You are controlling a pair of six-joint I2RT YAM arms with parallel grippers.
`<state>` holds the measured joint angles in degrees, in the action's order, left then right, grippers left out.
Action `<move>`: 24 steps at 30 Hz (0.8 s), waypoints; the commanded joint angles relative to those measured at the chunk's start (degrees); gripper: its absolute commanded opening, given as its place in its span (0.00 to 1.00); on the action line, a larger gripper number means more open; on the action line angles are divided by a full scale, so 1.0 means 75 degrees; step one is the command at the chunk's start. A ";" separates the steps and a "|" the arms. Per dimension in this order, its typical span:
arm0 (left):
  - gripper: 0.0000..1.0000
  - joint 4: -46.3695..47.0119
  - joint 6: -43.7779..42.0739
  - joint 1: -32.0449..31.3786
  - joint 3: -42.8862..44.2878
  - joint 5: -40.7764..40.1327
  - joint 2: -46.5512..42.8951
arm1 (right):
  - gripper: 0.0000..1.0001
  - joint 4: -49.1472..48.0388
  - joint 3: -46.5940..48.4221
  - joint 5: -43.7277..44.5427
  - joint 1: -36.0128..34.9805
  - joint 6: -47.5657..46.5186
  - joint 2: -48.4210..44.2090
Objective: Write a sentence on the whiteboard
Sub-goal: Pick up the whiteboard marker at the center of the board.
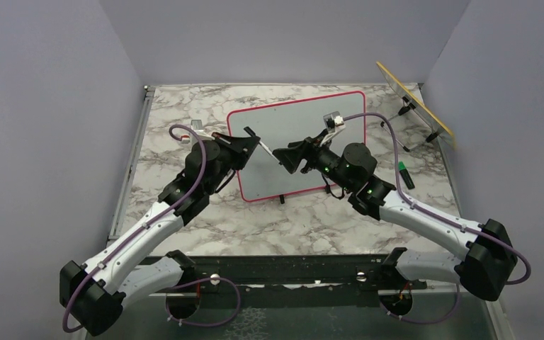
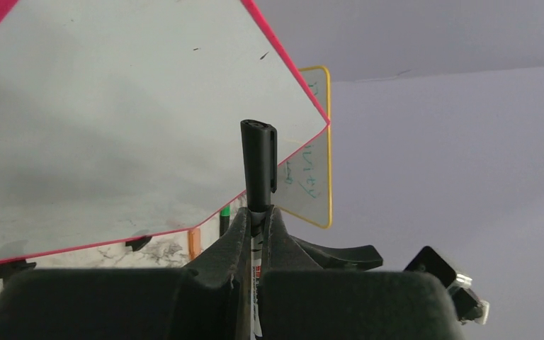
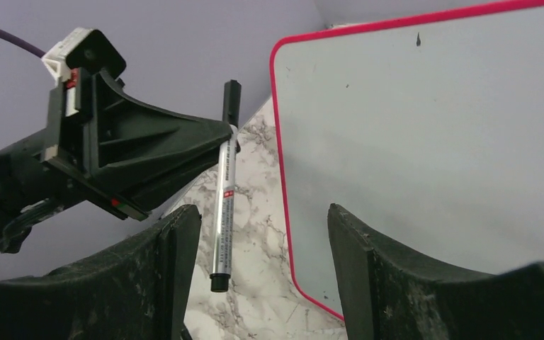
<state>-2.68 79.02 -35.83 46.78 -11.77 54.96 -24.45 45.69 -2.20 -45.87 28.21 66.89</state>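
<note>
The whiteboard [image 1: 290,122] has a pink-red frame and stands tilted at mid-table; it also fills the left wrist view [image 2: 113,127] and the right wrist view [image 3: 432,127]. Its face is blank apart from a few specks, and no sentence shows on it. My left gripper [image 1: 250,146] [image 2: 256,219] is shut on a silver marker [image 1: 265,153] [image 3: 224,198], whose black cap [image 2: 258,166] sticks out past the fingertips. My right gripper [image 1: 278,156] [image 3: 258,237] is open, its fingers on either side of the marker's tail end without touching it.
A yellow-edged panel [image 1: 416,103] [image 2: 310,166] with green handwriting leans on a wire stand at the back right. A green marker [image 1: 404,174] lies on the marble table [image 1: 184,113] to the right of the board. Grey walls close in three sides.
</note>
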 commanded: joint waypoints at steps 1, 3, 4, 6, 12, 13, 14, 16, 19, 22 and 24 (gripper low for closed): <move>0.00 0.0694 0.0332 -0.0249 0.0009 -0.0693 0.0103 | 0.69 -0.0280 0.0342 -0.0234 -0.0111 0.0317 0.0236; 0.00 0.0758 0.0360 -0.0312 0.0008 -0.0710 0.0185 | 0.65 -0.0348 0.0357 -0.0246 -0.0137 0.0378 0.0283; 0.00 0.0798 0.0387 -0.0331 0.0005 -0.0709 0.0231 | 0.64 -0.0376 0.0355 -0.0240 -0.0153 0.0401 0.0299; 0.00 0.0874 0.0449 -0.0386 -0.0006 -0.0725 0.0293 | 0.62 -0.0407 0.0375 -0.0224 -0.0174 0.0437 0.0335; 0.00 0.1096 0.0564 -0.0474 -0.0028 -0.0763 0.0433 | 0.53 -0.0647 0.0328 -0.0227 -0.0180 0.0609 0.0475; 0.00 0.1150 0.0610 -0.0478 -0.0052 -0.0763 0.0442 | 0.51 -0.0684 0.0312 -0.0209 -0.0181 0.0634 0.0489; 0.00 0.1184 0.0643 -0.0499 -0.0070 -0.0763 0.0452 | 0.48 -0.0755 0.0276 -0.0200 -0.0188 0.0654 0.0500; 0.00 0.1220 0.0666 -0.0526 -0.0080 -0.0782 0.0459 | 0.43 -0.0829 0.0248 -0.0183 -0.0185 0.0662 0.0503; 0.00 0.1253 0.0704 -0.0563 -0.0102 -0.0844 0.0466 | 0.38 -0.0883 0.0226 -0.0133 -0.0186 0.0672 0.0503; 0.00 0.1315 0.0772 -0.0606 -0.0157 -0.0861 0.0493 | 0.35 -0.0935 0.0170 -0.0058 -0.0182 0.0699 0.0493; 0.00 0.1334 0.0830 -0.0634 -0.0186 -0.0862 0.0517 | 0.31 -0.0997 0.0124 0.0026 -0.0187 0.0708 0.0469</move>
<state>5.06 83.02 -39.92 46.37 -16.45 58.35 -28.60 46.15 -2.66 -46.89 33.08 70.46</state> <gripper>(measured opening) 0.019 0.342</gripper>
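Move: In the left hand's shut fingers, the whiteboard marker is held near its cap, tail slanting down towards the open right gripper; its middle is about 6 cm left of the right hand, 3 cm ahead and 2 cm higher. The left gripper is roughly 8 cm left of the right hand, 4 cm ahead and 3 cm above. The whiteboard's middle lies some 14 cm ahead of the right hand, 4 cm right and 15 cm lower. From the left hand, the right gripper is about 8 cm right, 4 cm back and 3 cm lower. Closing by roughly half around the marker's tail half, the right fingers edge about 2 cm left towards the left gripper, the hand dipping a centimetre and rising again. The left hand keeps its pinch near the cap and brings the marker some 2 cm right and 1 cm up to meet them, rolling slightly. A gap still shows on either side of the marker. ##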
